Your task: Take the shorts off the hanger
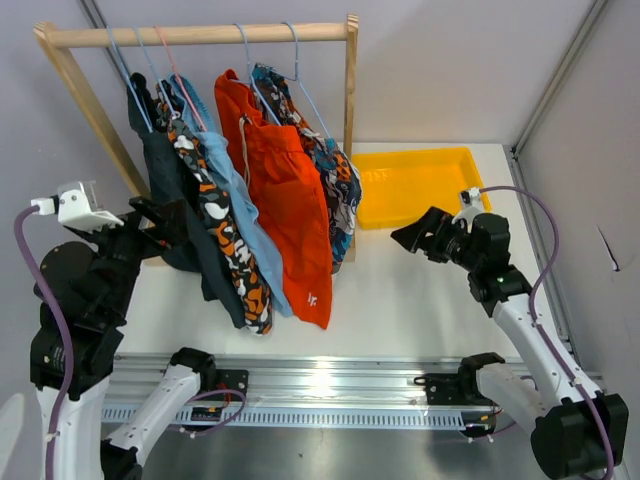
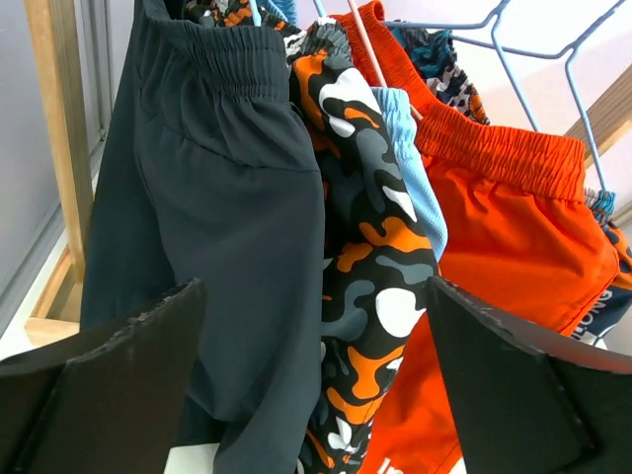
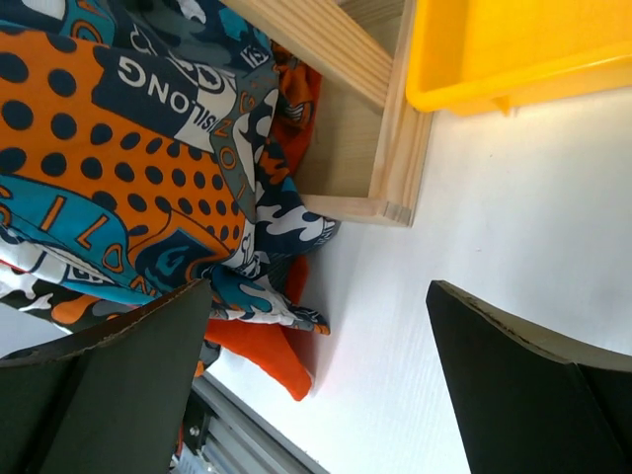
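Observation:
Several shorts hang on wire hangers (image 1: 250, 50) from a wooden rail (image 1: 200, 35): dark navy (image 1: 170, 190), camouflage (image 1: 225, 240), light blue (image 1: 240, 200), red-orange (image 1: 290, 200) and blue-orange patterned (image 1: 338, 185). My left gripper (image 1: 160, 215) is open at the left of the row. Its wrist view shows the jaws (image 2: 316, 296) wide apart just in front of the dark navy (image 2: 217, 197) and camouflage (image 2: 370, 247) pairs, gripping nothing. My right gripper (image 1: 420, 235) is open to the right of the rack, well above the table. It faces the hem of the patterned pair (image 3: 118, 148).
A yellow tray (image 1: 415, 185) sits at the back right, beside the rack's right post (image 1: 351, 120). The rack's wooden foot (image 3: 395, 148) rests on the white table (image 3: 513, 247). A metal rail (image 1: 330, 385) runs along the near edge.

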Robot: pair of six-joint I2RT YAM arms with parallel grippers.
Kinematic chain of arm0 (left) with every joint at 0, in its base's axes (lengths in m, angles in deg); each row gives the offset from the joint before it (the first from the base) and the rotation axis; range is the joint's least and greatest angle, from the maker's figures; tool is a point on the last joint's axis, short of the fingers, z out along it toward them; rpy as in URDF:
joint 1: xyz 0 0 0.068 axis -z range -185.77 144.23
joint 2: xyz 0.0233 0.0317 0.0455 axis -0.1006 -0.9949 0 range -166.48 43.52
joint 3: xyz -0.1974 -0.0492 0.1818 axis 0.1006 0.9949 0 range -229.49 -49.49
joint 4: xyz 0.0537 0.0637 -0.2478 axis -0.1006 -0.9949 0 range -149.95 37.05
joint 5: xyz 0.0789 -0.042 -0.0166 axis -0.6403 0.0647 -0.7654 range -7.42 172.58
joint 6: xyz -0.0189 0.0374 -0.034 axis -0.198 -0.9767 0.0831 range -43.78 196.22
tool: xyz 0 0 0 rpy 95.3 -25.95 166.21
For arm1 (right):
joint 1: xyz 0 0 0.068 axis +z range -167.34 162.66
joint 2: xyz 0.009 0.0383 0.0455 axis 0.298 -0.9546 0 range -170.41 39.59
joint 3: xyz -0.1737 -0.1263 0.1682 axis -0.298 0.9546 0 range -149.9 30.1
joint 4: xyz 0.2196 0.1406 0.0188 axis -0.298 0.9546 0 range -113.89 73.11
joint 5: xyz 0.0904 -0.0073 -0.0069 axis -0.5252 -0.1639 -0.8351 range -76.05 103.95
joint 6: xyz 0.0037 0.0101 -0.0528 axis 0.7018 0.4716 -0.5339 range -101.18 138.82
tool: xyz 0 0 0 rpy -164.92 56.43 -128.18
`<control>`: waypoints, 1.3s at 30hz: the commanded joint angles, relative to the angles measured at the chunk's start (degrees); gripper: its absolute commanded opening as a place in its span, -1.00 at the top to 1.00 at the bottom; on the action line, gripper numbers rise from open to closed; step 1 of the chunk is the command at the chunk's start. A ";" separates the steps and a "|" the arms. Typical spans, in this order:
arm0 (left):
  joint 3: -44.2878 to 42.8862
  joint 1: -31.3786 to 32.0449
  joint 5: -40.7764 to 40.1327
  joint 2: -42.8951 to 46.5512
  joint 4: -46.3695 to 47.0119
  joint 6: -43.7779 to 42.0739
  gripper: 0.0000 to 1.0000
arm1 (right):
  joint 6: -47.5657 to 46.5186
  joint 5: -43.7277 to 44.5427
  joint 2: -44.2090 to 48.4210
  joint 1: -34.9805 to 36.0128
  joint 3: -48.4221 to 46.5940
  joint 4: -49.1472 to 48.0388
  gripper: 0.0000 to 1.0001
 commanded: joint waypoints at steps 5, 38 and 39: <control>4.38 0.20 2.44 4.88 9.69 -5.34 -0.99 | -3.79 6.81 4.76 0.10 -3.69 7.07 -0.98; -43.94 -6.04 -20.17 -41.78 -2.69 -4.72 -0.31 | -7.05 3.75 17.68 0.71 -5.71 21.84 -0.99; -43.24 -6.31 -19.74 -41.52 -2.60 -4.63 -0.31 | -6.97 3.66 17.60 0.62 -5.71 21.93 -0.99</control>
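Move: The leftmost blue hanger, which carries the dark shorts, is about 20 cm ahead of the left hand, 6 cm left and 10 cm above. From that hand, the second blue hanger is 20 cm ahead, 2 cm left and 10 cm up, while the dark shorts hang 8 cm ahead, 1 cm left and 10 cm below. The leftmost hanger lies roughly 19 cm ahead of the right hand, 42 cm left and 32 cm above. Left hand swings some 15 cm forward and up towards the leftmost hanger, partly closing; right hand draws back. ##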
